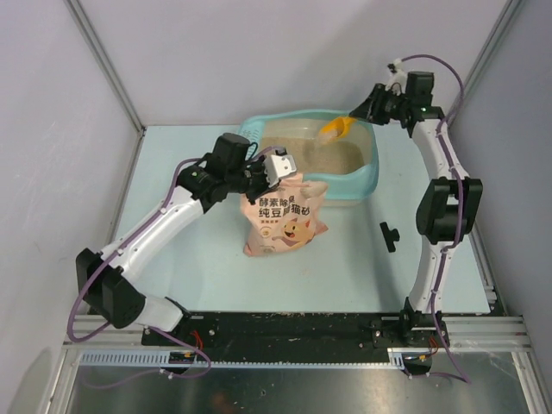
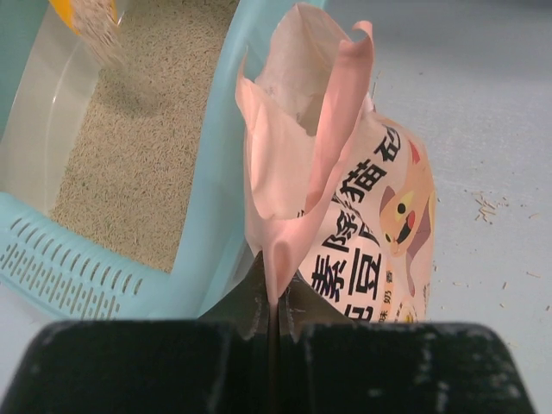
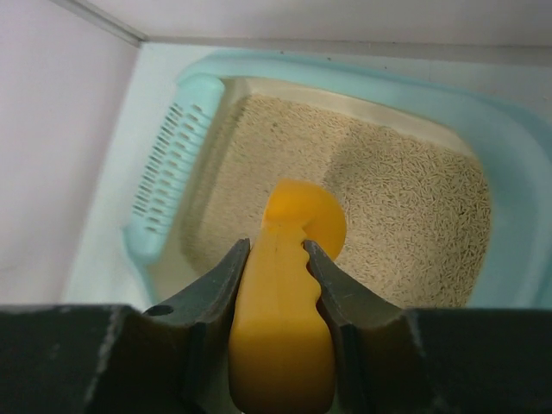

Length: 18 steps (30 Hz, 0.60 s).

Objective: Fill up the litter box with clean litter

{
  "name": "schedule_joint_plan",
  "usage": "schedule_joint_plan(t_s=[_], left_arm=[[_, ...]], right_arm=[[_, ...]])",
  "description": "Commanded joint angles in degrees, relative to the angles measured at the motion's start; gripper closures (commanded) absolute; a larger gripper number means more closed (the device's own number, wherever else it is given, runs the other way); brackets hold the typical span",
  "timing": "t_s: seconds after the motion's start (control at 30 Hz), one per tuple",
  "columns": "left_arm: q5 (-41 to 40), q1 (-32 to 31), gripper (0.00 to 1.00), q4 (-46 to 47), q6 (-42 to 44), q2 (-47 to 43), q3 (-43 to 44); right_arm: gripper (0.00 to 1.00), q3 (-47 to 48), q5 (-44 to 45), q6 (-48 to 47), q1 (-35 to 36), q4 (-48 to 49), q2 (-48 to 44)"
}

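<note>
The light teal litter box (image 1: pixel 366 177) (image 2: pixel 211 198) (image 3: pixel 509 147) stands at the back of the table, its slotted grid (image 3: pixel 170 164) at the left end. Beige clean litter (image 1: pixel 332 157) (image 2: pixel 142 138) (image 3: pixel 405 207) covers its floor. My left gripper (image 1: pixel 274 171) (image 2: pixel 274 297) is shut on the top edge of a pink litter bag (image 1: pixel 283 216) (image 2: pixel 362 216), which stands open against the box's near wall. My right gripper (image 1: pixel 360 112) (image 3: pixel 276 250) is shut on the handle of an orange scoop (image 1: pixel 336 129) (image 3: pixel 289 285), held over the box's right end.
A small black part (image 1: pixel 390 235) lies on the table right of the bag. A few stray granules (image 2: pixel 483 205) are scattered on the table beside the bag. Grey walls close in the table at the back and sides.
</note>
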Motion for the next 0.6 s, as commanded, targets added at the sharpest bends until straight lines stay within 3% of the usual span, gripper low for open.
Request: schedule_joint_plan(t_s=[0.0,0.17,0.2,0.3,0.4,0.57], left_arm=[[0.4,0.7,1.00,5.7,1.0,-6.7,-1.2],[0.5,1.8,1.00,5.7,2.0,-9.4,-3.8],[0.7,2.0,1.00,5.7,2.0,-9.6,-4.1],[1.4,2.4,1.00,5.7,2.1,-10.2,-4.1],[2.6,2.6,1.00,5.8,1.5,-10.1,-3.7],[5.5,2.6,1.00,6.9,-1.2,-9.0,-3.7]], right_arm=[[1.00,2.9,11.6,-16.0,6.4,-6.2,-5.4],[1.00,6.4,20.9,-30.1,15.7,-8.8,-6.0],[1.00,6.3,27.6,-37.2,17.5,-9.8,-6.3],[1.00,2.4,39.0,-46.3,22.8,-7.7,-8.8],[1.00,-1.1,39.1,-49.4,22.6,-7.4,-12.8],[1.00,-3.6,33.2,-46.2,20.2,-12.4,-18.8]])
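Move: My right hand already holds the orange scoop, spilling litter over the right part of the litter box; the box's middle lies about 14 cm to this hand's left, 9 cm back and 14 cm below. The litter bag's middle is some 21 cm left and 30 cm back of this hand. From my left hand, which pinches the bag's rim, the bag's middle is about 7 cm right, 4 cm back and 10 cm down, and the box's middle 16 cm ahead, 14 cm right. Keeping my grip on the scoop, I sweep my right hand quickly left over the litter box, about 13 cm before easing 2 cm right again, also drawing back some 6 cm and finishing a little higher. Meanwhile the wrist rolls about 50 degrees, left side down, to tip the scoop out. My left hand keeps pinching the bag's rim and eases it a few centimetres left and back. ##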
